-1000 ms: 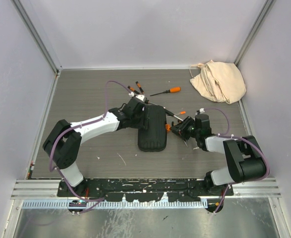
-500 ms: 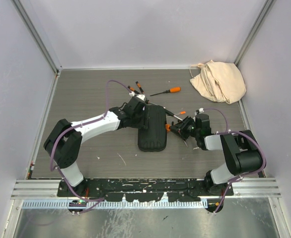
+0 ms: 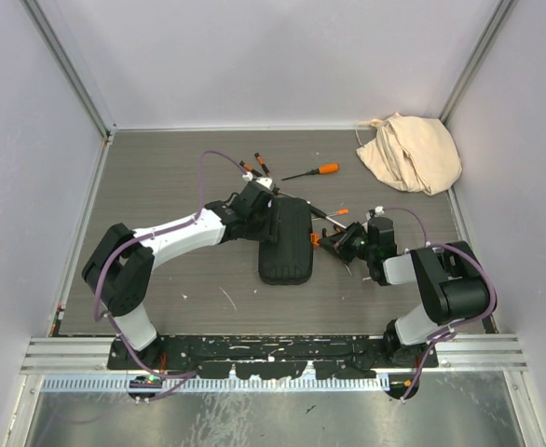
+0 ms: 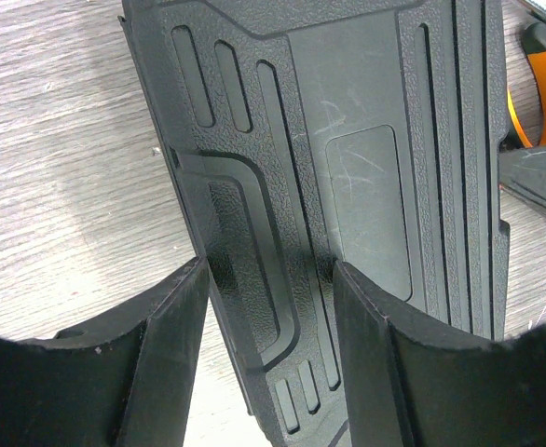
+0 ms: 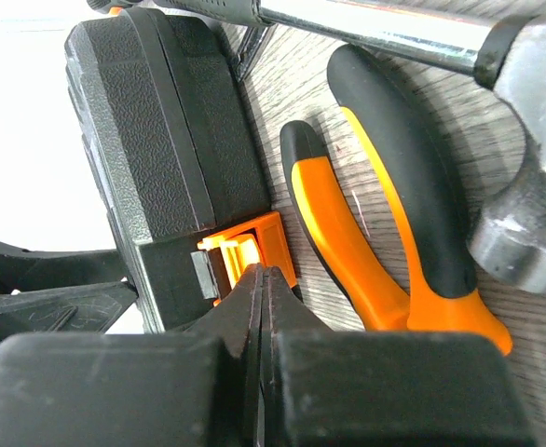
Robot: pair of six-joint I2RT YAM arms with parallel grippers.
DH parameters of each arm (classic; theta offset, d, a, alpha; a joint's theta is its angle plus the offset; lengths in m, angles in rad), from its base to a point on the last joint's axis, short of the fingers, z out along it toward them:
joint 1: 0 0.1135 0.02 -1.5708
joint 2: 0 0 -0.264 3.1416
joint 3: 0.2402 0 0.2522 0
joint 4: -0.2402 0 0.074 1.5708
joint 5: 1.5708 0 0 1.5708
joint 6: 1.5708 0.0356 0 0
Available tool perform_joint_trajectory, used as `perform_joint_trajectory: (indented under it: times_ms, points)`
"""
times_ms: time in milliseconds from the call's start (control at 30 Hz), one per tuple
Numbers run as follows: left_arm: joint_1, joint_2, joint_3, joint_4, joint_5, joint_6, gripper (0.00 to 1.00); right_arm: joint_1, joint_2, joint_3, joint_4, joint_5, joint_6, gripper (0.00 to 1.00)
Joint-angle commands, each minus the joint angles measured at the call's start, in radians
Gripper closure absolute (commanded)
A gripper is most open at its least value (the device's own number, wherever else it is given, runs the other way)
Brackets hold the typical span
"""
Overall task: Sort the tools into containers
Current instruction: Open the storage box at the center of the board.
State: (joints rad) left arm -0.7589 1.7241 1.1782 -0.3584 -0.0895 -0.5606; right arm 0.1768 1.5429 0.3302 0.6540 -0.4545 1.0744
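Note:
The black ribbed case [image 3: 285, 242] lies shut in the middle of the table. My left gripper [image 3: 259, 207] is over its far left corner. In the left wrist view that gripper [image 4: 271, 270] is open: one finger [image 4: 175, 345] hangs beside the case's edge and the other stands over the lid [image 4: 357, 140]. My right gripper [image 3: 334, 244] is at the case's right side. In the right wrist view it [image 5: 262, 272] is shut, its tips touching the orange latch [image 5: 254, 244] with nothing between them. Orange-handled pliers [image 5: 375, 186] and a hammer [image 5: 534, 214] lie just beside the latch.
An orange-handled screwdriver [image 3: 312, 171] lies beyond the case, and small orange-tipped tools [image 3: 254, 169] lie near the left wrist. A beige cloth bag [image 3: 410, 152] sits in the far right corner. Walls close in the table [image 3: 161, 186] on three sides.
The right gripper's jaws have closed together at the orange latch, and the right arm's elbow has shifted slightly left. The left arm and the case have not moved.

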Motion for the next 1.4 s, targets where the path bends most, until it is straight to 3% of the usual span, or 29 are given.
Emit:
perform_joint_trajectory:
  times_ms: [0, 400, 867, 1100, 1367]
  points:
    - [0.009, 0.053, -0.033, -0.160, -0.081, 0.052, 0.45, 0.007, -0.060, 0.001, 0.010, -0.012, -0.021, 1.00]
    - [0.024, 0.034, -0.032, -0.173, -0.096, 0.063, 0.44, 0.007, -0.193, 0.034, -0.139, 0.034, -0.089, 1.00]
    - [0.035, 0.017, -0.053, -0.172, -0.099, 0.071, 0.44, 0.007, -0.228, 0.076, -0.245, 0.049, -0.133, 0.99]
    - [0.035, 0.019, -0.053, -0.170, -0.091, 0.073, 0.44, 0.007, -0.173, 0.066, -0.176, 0.017, -0.110, 0.60]
    - [0.035, 0.022, -0.051, -0.165, -0.083, 0.072, 0.44, 0.007, -0.093, 0.069, -0.091, -0.010, -0.073, 0.55]
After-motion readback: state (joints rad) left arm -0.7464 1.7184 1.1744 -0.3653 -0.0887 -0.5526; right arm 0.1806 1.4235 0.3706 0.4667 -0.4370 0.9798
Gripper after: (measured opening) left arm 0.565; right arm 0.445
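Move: The storage box's orange latch is right at the right hand's shut fingertips, about 1 cm to their left and level fore and aft. The box's middle lies some 8 cm left of that hand. The pliers lie flat about 4 cm to its right, and the hammer some 6 cm ahead and 1 cm right. From the left hand, fingertips on the lid, the latch is about 9 cm to the right and 3 cm below. The right hand rises shut about 2.5 cm from the latch, half-opens, then dips back; left stays on the lid. ##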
